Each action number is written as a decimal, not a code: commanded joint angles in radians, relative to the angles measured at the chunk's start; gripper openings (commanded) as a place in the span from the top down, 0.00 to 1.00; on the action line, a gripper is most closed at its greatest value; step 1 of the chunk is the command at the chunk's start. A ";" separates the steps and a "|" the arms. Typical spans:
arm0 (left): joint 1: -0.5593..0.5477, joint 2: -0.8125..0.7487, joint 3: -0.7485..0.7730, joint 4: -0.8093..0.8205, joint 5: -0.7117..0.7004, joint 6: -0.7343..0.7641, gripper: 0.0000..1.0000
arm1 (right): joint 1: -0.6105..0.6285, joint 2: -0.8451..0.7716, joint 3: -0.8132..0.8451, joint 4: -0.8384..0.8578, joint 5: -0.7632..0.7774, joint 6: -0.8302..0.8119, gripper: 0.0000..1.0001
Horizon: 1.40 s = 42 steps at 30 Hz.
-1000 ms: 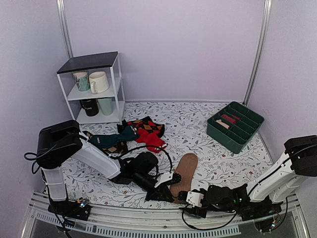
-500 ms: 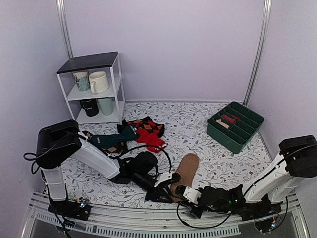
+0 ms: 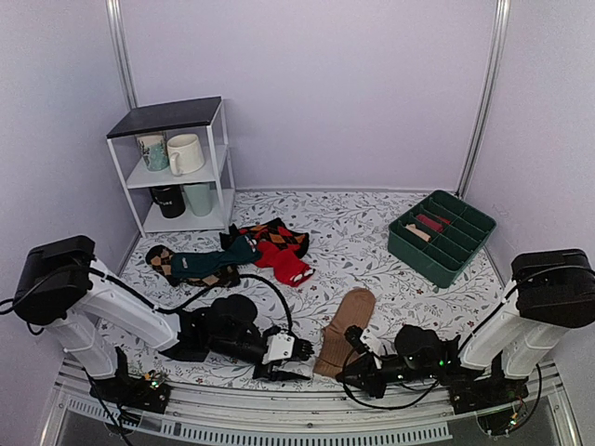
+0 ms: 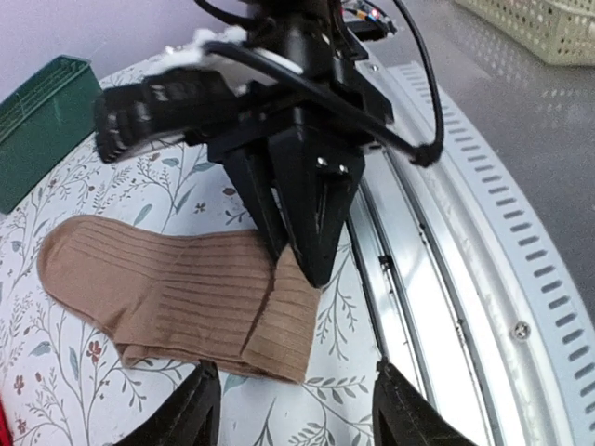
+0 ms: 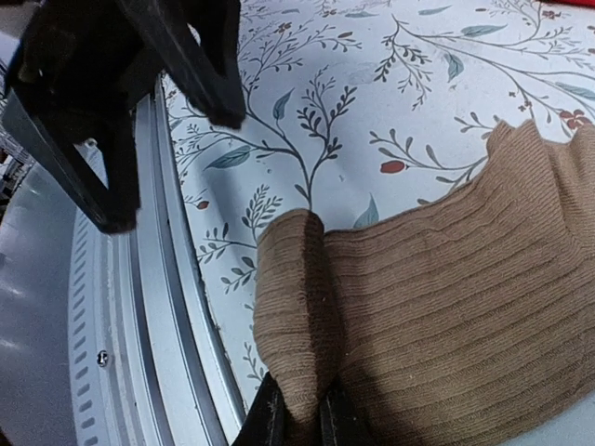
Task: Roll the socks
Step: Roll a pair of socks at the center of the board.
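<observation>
The tan-brown socks (image 3: 342,327) lie stacked flat on the floral cloth near the front edge, with their open end toward the rail. They also show in the left wrist view (image 4: 167,293) and the right wrist view (image 5: 456,279). My right gripper (image 5: 299,423) is shut on a raised fold of the socks' near end, and it shows low at the front in the top view (image 3: 348,366). My left gripper (image 4: 297,418) is open and empty. It hovers just short of the socks' near end, facing the right gripper (image 4: 302,200). It sits left of the socks in the top view (image 3: 299,360).
A red sock (image 3: 285,263) and dark teal and argyle socks (image 3: 206,265) lie at the back left. A green divided bin (image 3: 442,237) stands at the right, and a white shelf with mugs (image 3: 177,167) at the back left. The metal rail (image 4: 465,279) runs right beside the socks.
My left gripper has let go of the socks' near end and drawn back left. My right gripper has moved left and pinched that end. The socks have shifted and bent slightly.
</observation>
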 commanded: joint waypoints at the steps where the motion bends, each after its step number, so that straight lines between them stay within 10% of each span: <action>1: -0.033 0.099 0.048 0.020 -0.032 0.128 0.44 | -0.041 0.078 -0.039 -0.127 -0.175 0.103 0.96; 21: -0.059 0.246 0.136 -0.030 -0.084 0.175 0.54 | -0.072 0.138 -0.023 -0.133 -0.245 0.139 0.95; 31: -0.058 0.263 0.169 -0.058 -0.060 0.140 1.00 | -0.072 0.151 -0.015 -0.134 -0.245 0.139 0.94; 36: -0.053 0.270 0.189 -0.134 -0.023 0.079 1.00 | -0.074 0.080 -0.006 -0.190 -0.172 0.126 0.63; 42: -0.026 0.279 0.191 -0.224 0.041 -0.028 1.00 | -0.067 -0.248 -0.055 -0.300 0.144 0.011 0.52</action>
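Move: The rolled near end of the brown socks lies about 5 cm right of the open left hand and 6 cm below it. The right fingers already pinch its right part, its middle some 3 cm to their left. From the left hand, at table height, the socks' flat toe end is roughly 18 cm ahead and 10 cm right, and the red sock about 29 cm ahead and 6 cm left. Left hand drops about 5 cm and shifts 3 cm right, pinching the roll's left end; right hand then opens, rising. ##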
